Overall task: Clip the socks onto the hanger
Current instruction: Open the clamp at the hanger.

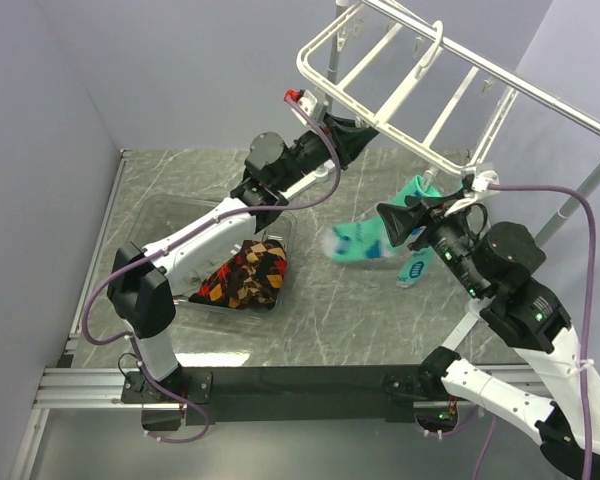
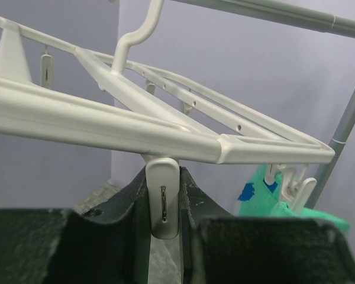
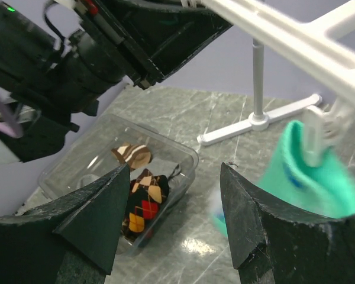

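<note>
The white hanger [image 1: 400, 70] hangs tilted at the back right. My left gripper [image 1: 355, 135] is raised under its near rim. In the left wrist view that gripper [image 2: 163, 177] is shut on a white clip [image 2: 163, 201] hanging from the hanger [image 2: 106, 118]. A mint-green sock [image 1: 420, 190] hangs from a clip at the hanger's right end. Another mint-green sock [image 1: 355, 243] shows blurred just below it, over the table. My right gripper [image 1: 395, 222] is open beside these, holding nothing. Argyle socks [image 1: 245, 275] lie in a clear bin [image 1: 180, 215].
The silver pole stand [image 1: 580, 190] rises at the right; its white foot [image 3: 257, 121] rests on the marble table. The clear bin [image 3: 183, 151] also holds a brown striped sock [image 3: 133, 155]. Purple walls close in the left and back.
</note>
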Available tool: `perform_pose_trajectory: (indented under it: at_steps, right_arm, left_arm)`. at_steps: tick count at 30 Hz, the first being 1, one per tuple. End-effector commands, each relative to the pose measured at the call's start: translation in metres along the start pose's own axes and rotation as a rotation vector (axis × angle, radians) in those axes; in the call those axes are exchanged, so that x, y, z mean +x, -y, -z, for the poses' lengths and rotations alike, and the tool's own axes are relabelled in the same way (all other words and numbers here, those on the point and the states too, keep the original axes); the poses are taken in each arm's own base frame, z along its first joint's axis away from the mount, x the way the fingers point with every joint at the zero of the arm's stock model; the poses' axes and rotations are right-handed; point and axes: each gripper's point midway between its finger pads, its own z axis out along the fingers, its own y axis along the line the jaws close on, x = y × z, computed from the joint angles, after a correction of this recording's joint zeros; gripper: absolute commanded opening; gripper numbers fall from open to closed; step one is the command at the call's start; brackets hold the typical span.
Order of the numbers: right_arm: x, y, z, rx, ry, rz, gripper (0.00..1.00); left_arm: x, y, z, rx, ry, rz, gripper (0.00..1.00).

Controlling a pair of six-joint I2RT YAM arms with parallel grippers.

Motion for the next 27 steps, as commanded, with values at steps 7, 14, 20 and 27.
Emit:
perform_pose_trajectory:
  at_steps: [7, 14, 20, 27]
  right_arm:
    - [0.019, 0.042, -0.020, 0.245, -0.028, 0.022, 0.69]
    - [0.005, 0.038, -0.018, 0.227, 0.029, -0.015, 0.68]
    - [0.008, 0.058, -0.026, 0.336, 0.015, 0.012, 0.68]
    - [0.001, 0.075, -0.028, 0.404, 0.038, 0.011, 0.64]
  left_arm:
    - [-0.034, 0.027, -0.005, 0.016, 0.077, 0.003, 0.04]
    - [-0.015, 0.032, 0.013, 0.049, 0.042, -0.030, 0.05]
    - [-0.004, 0.038, 0.034, 0.066, 0.019, -0.041, 0.05]
    - [-0.002, 0.045, 0.041, 0.092, 0.015, -0.021, 0.05]
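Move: The hanger's near-bar clamp is already pinched between my left fingers. From my open right hand, that held clamp lies about 16 cm ahead, 6 cm to the left and 4 cm higher. The sock clamp, at the hanger's near corner with the teal socks hanging from it, stands some 8 cm ahead and 7 cm to the right of my right hand, a couple of centimetres above. Keeping the clamp pinched, I draw my left hand back towards me, then mostly down, about 5 cm in all. Meanwhile I bring my open right hand forward and down, then forward and to the right, some 8 cm altogether, in under the near bar, turning it about 20 degrees clockwise so its fingers point nearly straight ahead. ##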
